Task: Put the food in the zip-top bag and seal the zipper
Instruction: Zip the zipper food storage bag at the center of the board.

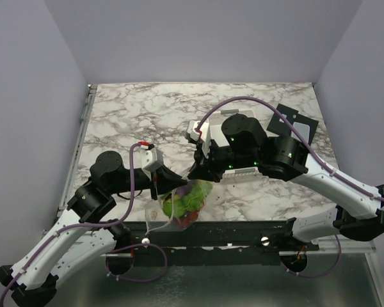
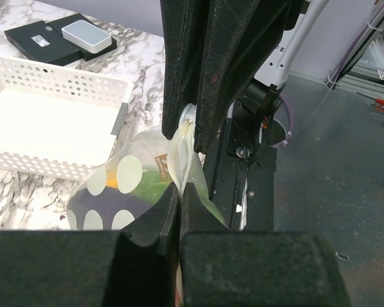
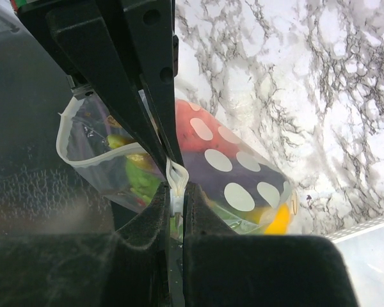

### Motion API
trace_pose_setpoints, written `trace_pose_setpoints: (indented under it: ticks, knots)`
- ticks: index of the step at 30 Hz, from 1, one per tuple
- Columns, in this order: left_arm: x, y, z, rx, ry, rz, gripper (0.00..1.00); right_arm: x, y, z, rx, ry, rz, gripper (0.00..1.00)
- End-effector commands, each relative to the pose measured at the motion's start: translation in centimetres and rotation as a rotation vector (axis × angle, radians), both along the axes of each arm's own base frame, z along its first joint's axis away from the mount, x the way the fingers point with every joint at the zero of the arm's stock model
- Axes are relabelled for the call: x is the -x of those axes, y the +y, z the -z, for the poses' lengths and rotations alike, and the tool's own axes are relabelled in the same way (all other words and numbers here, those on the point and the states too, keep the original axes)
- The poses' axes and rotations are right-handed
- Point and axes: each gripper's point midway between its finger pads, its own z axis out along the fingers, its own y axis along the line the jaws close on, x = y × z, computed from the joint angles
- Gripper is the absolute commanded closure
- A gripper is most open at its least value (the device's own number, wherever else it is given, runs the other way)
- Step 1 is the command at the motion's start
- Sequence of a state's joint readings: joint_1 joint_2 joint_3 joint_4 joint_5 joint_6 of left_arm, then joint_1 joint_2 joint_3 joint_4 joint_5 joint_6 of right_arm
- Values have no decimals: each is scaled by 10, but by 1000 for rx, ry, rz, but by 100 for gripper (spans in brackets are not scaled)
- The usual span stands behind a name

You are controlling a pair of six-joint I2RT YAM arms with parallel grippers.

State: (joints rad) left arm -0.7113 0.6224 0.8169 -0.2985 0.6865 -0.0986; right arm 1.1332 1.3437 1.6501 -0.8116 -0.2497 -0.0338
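The zip-top bag (image 1: 184, 206) hangs at the table's near edge between both grippers, clear with white dots. The food shows through it: green pieces (image 1: 187, 198), a red piece (image 3: 193, 128), a dark purple piece (image 3: 240, 174) and a yellow-orange piece (image 3: 279, 221). My left gripper (image 2: 179, 189) is shut on the zipper strip (image 2: 181, 148) along the bag's mouth. My right gripper (image 3: 177, 194) is shut on the same strip (image 3: 176, 178), close beside the left one. The two pairs of fingers meet almost tip to tip. To one side the mouth edge (image 3: 89, 163) bows out loosely.
A white perforated basket (image 2: 57, 78) stands on the marble table just behind the bag, mostly hidden under the right arm in the top view. Black flat boxes (image 2: 43, 42) lie at the back right. The black base frame (image 1: 211, 238) runs below the table edge.
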Motion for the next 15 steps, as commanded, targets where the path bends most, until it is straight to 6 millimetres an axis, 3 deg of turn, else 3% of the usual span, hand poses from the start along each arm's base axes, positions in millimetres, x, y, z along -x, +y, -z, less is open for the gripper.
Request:
trace_pose_setpoints:
  ticks: [1, 8, 12, 15]
  knots:
    - [15, 2, -11, 7, -21, 64, 100, -1, -1, -29, -100, -54, 10, 97]
    - [23, 4, -26, 34, -47, 90, 100, 10, -6, -27, -154, -96, -57, 77]
    - [26, 5, -30, 42, -44, 103, 100, 16, -9, -23, -196, -147, -105, 57]
    - [29, 6, -34, 50, -46, 114, 100, 22, -11, -20, -223, -179, -151, 51]
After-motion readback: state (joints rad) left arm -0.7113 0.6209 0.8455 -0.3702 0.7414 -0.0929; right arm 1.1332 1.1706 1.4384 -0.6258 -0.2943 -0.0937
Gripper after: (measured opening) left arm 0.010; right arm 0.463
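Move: The right fingers are shut on the zipper slider of the bag. From the left hand, already pinching the zipper beside them, the slider lies about 3 cm to the right, 1 cm ahead and level. The bag's food hangs some 12 cm below the right hand, about 4 cm back and 2 cm to its left. The white basket stands roughly 25 cm ahead of the right hand, 14 cm to its right and 25 cm below. The right fingers let go of the zipper slider, opening to nearly half, while the hand eases away by about 2 cm to the right and back, rising a little, its fingertips tipping up some 10 degrees. The left fingers stay shut on the zipper beside the slider and draw it back about 1.5 cm. ##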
